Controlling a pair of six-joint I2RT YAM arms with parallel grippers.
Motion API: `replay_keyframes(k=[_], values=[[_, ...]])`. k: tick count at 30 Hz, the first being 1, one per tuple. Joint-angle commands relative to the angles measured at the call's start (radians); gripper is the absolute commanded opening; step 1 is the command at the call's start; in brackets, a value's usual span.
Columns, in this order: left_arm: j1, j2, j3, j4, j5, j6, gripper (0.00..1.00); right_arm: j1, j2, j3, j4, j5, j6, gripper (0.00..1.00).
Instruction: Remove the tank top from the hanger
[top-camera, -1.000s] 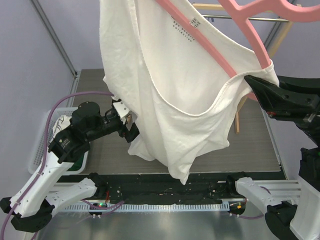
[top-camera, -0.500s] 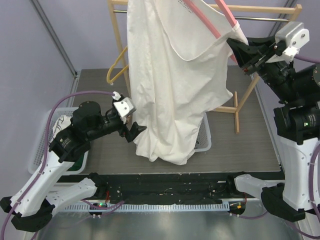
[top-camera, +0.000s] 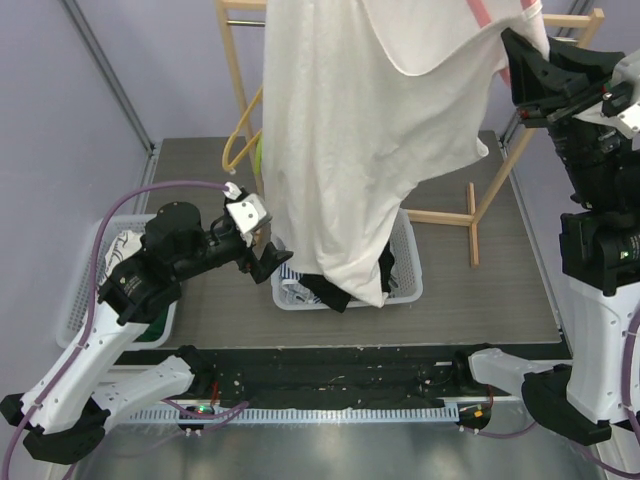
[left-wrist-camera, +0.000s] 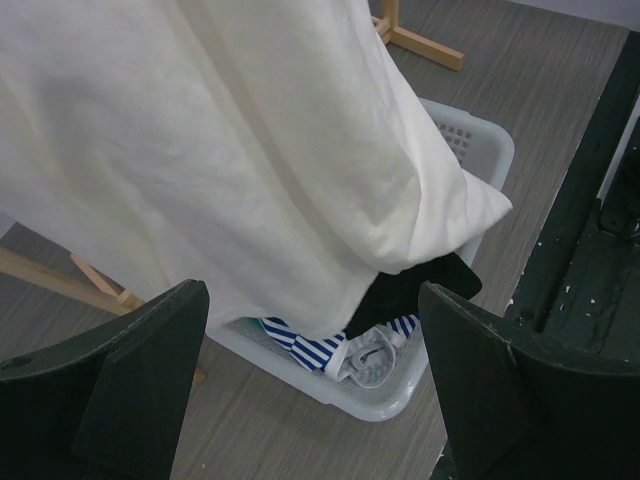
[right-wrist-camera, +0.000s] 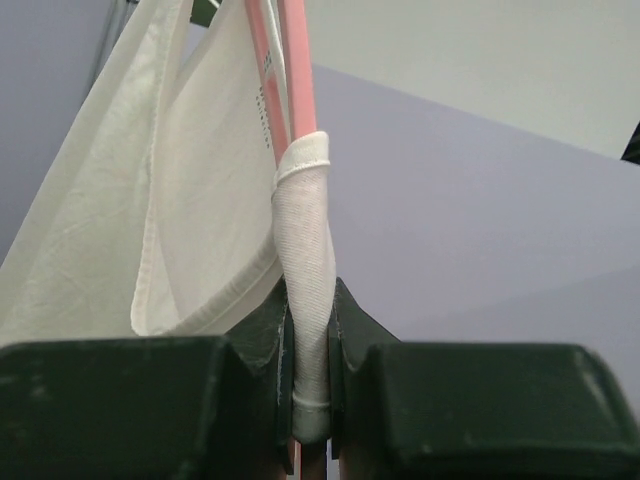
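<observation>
The white tank top (top-camera: 360, 150) hangs high from the top right, and its hem dangles over a basket. Only a bit of the pink hanger (top-camera: 481, 12) shows at the top edge. My right gripper (top-camera: 520, 45) is raised and shut on the shoulder strap (right-wrist-camera: 305, 230) where it wraps the hanger arm (right-wrist-camera: 290, 60). In the right wrist view the strap is pinched between both fingers of the right gripper (right-wrist-camera: 308, 310). My left gripper (top-camera: 268, 258) is open beside the lower left of the shirt and touches nothing. The left wrist view shows the tank top (left-wrist-camera: 250, 150) above the open left gripper (left-wrist-camera: 312, 300).
A white basket (top-camera: 405, 290) of clothes sits under the hem, with striped cloth (left-wrist-camera: 300, 345) at its rim (left-wrist-camera: 400, 400). A wooden rack (top-camera: 490, 200) stands behind, with a yellow hanger (top-camera: 238, 140) on its left post. Another basket (top-camera: 95, 285) sits far left.
My right arm has carried the tank top and hanger up and to the right, lifting the hem and uncovering the basket. The left arm has hardly moved.
</observation>
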Motion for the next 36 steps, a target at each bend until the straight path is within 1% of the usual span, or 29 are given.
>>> replay_keyframes(k=[1, 4, 7, 8, 12, 15, 17, 21, 24, 25, 27, 28, 30, 34, 36], values=[[0.008, 0.000, 0.024, 0.051, 0.021, -0.015, 0.91, -0.001, 0.035, 0.103, 0.181, 0.118, -0.037, 0.01], [0.011, -0.001, 0.024, 0.051, 0.021, -0.017, 0.91, -0.001, 0.040, 0.105, 0.177, 0.094, -0.040, 0.01], [0.015, -0.001, 0.022, 0.053, 0.021, -0.015, 0.91, -0.001, 0.018, 0.082, 0.125, 0.031, -0.037, 0.01], [0.013, -0.003, 0.022, 0.051, 0.021, -0.015, 0.90, -0.001, 0.006, 0.068, 0.079, -0.009, -0.031, 0.01], [0.013, -0.003, 0.021, 0.050, 0.023, -0.018, 0.90, -0.001, -0.118, -0.076, 0.033, -0.112, 0.031, 0.01], [0.013, 0.000, 0.024, 0.048, 0.024, -0.015, 0.90, -0.002, -0.175, -0.158, -0.018, -0.156, 0.081, 0.01], [0.013, -0.001, 0.024, 0.048, 0.024, -0.015, 0.90, -0.001, -0.235, -0.229, -0.033, -0.175, 0.092, 0.01], [0.013, 0.002, 0.030, 0.048, 0.029, -0.017, 0.90, -0.001, -0.324, -0.295, -0.096, -0.203, 0.097, 0.01], [0.013, 0.003, 0.036, 0.044, 0.029, -0.012, 0.90, -0.001, -0.365, -0.306, -0.223, -0.212, 0.088, 0.01], [0.013, 0.006, 0.042, 0.041, 0.030, -0.012, 0.90, -0.002, -0.374, -0.311, -0.297, -0.219, 0.084, 0.01], [0.013, 0.008, 0.052, 0.038, 0.036, -0.012, 0.90, -0.001, -0.399, -0.338, -0.371, -0.233, 0.071, 0.01], [0.013, 0.014, 0.067, 0.036, 0.043, -0.014, 0.89, -0.001, -0.413, -0.355, -0.419, -0.238, 0.075, 0.01], [0.013, 0.017, 0.091, 0.030, 0.049, -0.014, 0.90, -0.002, -0.443, -0.424, -0.461, -0.245, 0.075, 0.01], [0.013, 0.035, 0.189, 0.001, 0.053, -0.003, 0.88, -0.001, -0.471, -0.493, -0.619, -0.272, 0.061, 0.01], [0.015, 0.048, 0.248, -0.030, 0.055, 0.009, 0.88, -0.001, -0.461, -0.515, -0.670, -0.317, 0.066, 0.01]])
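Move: The tank top hangs from the pink hanger whose right end is in the right gripper. Its middle is about 8 cm ahead of the empty left gripper, 15 cm to its right and 14 cm up. From that gripper the basket sits some 8 cm ahead, 14 cm right and 32 cm below; the yellow hanger is roughly 20 cm ahead, 4 cm left and 4 cm up. From the right gripper, the left one is about 29 cm left, 3 cm back and 35 cm below. Keep the right gripper pinched on the cloth-wrapped end of the pink hanger. Finish its small rise of some 3 cm, then bring it down more than 20 cm and back about 9 cm towards the left gripper's level, tipping the fingers down and swinging them a little to the left. Hold the left gripper open and waiting beside the tank top, lifting it about 4 cm only as the right one nears the bottom. ##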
